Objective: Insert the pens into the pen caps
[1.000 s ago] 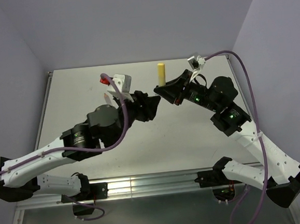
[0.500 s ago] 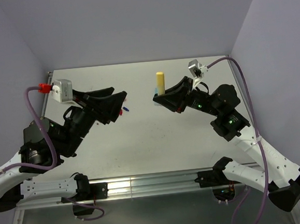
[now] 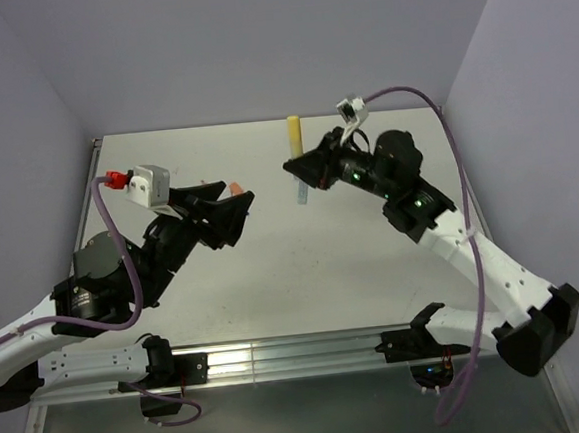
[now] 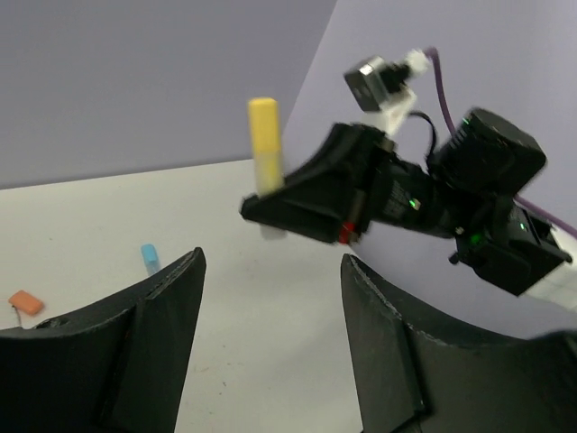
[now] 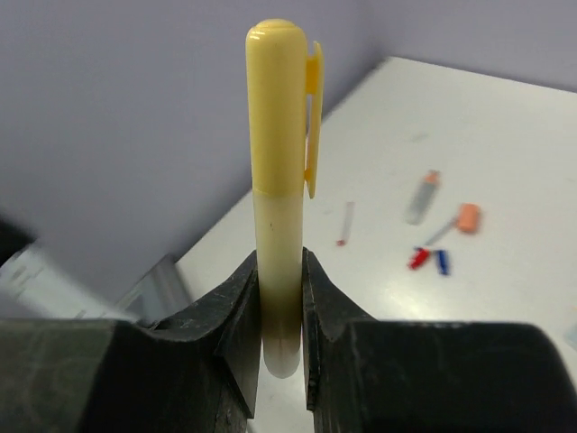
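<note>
My right gripper is shut on a pale pen barrel with a yellow cap on its top and holds it upright above the table. In the right wrist view the capped pen stands between the two fingers. My left gripper is open and empty, apart from it on the left; its view shows the yellow-capped pen ahead. A light blue cap and an orange cap lie on the table.
On the table in the right wrist view lie a thin whitish stick with a red tip, a grey pen with an orange tip, an orange cap, a red cap and a dark blue cap. A light blue piece lies under the right gripper.
My left gripper pulled back to the left, away from the right gripper, and now stands open. My right gripper moved left and farther back with the yellow-capped pen.
</note>
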`<action>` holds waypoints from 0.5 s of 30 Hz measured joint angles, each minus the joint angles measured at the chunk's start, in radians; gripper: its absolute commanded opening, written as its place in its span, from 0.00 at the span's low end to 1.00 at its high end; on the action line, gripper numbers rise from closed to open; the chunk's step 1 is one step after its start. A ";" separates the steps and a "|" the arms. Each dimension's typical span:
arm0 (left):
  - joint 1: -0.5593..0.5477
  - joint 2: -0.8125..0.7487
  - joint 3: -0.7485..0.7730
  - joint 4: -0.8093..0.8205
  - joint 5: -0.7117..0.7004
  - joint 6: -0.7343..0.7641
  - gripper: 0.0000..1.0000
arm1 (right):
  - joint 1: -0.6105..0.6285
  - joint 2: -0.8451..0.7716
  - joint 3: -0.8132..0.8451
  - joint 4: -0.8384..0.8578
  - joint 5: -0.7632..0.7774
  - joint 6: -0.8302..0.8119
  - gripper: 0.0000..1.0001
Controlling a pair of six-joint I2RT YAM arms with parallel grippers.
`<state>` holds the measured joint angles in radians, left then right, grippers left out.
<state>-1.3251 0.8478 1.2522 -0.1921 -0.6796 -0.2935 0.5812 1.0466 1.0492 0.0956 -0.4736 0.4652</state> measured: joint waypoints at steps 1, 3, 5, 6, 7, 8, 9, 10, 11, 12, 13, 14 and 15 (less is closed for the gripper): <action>0.005 0.002 -0.004 -0.002 -0.003 0.002 0.67 | -0.010 0.050 0.049 -0.047 0.049 0.002 0.00; 0.027 0.016 -0.006 -0.012 0.000 0.000 0.67 | -0.048 0.161 0.130 -0.109 0.128 0.011 0.00; 0.065 0.045 -0.005 -0.022 0.010 -0.010 0.66 | -0.105 0.273 0.178 -0.157 0.195 0.025 0.00; 0.089 0.066 -0.001 -0.037 0.023 -0.023 0.65 | -0.137 0.341 0.194 -0.179 0.226 0.037 0.00; 0.126 0.098 0.008 -0.063 0.051 -0.044 0.64 | -0.168 0.411 0.204 -0.199 0.257 0.045 0.00; 0.160 0.122 0.015 -0.085 0.076 -0.059 0.64 | -0.187 0.461 0.211 -0.214 0.279 0.051 0.00; 0.193 0.147 0.020 -0.102 0.105 -0.072 0.64 | -0.212 0.531 0.224 -0.246 0.306 0.058 0.00; 0.238 0.177 0.020 -0.126 0.144 -0.090 0.64 | -0.231 0.612 0.238 -0.282 0.341 0.063 0.00; 0.266 0.196 0.020 -0.147 0.166 -0.098 0.64 | -0.245 0.670 0.251 -0.312 0.375 0.064 0.00; 0.302 0.217 0.018 -0.172 0.197 -0.113 0.64 | -0.257 0.734 0.271 -0.349 0.409 0.065 0.01; 0.332 0.229 0.011 -0.192 0.221 -0.122 0.64 | -0.263 0.786 0.284 -0.377 0.433 0.065 0.02; 0.351 0.233 0.006 -0.206 0.244 -0.130 0.64 | -0.266 0.836 0.298 -0.406 0.460 0.065 0.04; 0.367 0.234 0.001 -0.219 0.260 -0.138 0.64 | -0.266 0.865 0.306 -0.425 0.476 0.064 0.05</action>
<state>-0.9585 1.0817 1.2530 -0.4107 -0.4194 -0.4316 0.3157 1.9114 1.3552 -0.3298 0.0025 0.5289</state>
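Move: The right hand, holding the capped yellow pen upright, is bound for bare table some 20 cm ahead, 11 cm to its right and about 38 cm below. The blue pen lies beside that spot, roughly 9 cm to the left of it and level with it. For the empty left hand, the orange pen is about 28 cm ahead, 12 cm right-to-left and 46 cm down; the orange cap is 29 cm ahead, 3 cm left, and the red cap 21 cm ahead, 6 cm left. Still pinching the yellow pen, the right hand sweeps down about 32 cm and forward 20, drifting right, towards the bare table right of the blue pen; its wrist tips the fingers steeply downward and swings them clockwise, laying the pen over. The open left hand sinks some 12 cm and reaches forward 8 towards the loose orange pen and caps, tilting its fingers down. ##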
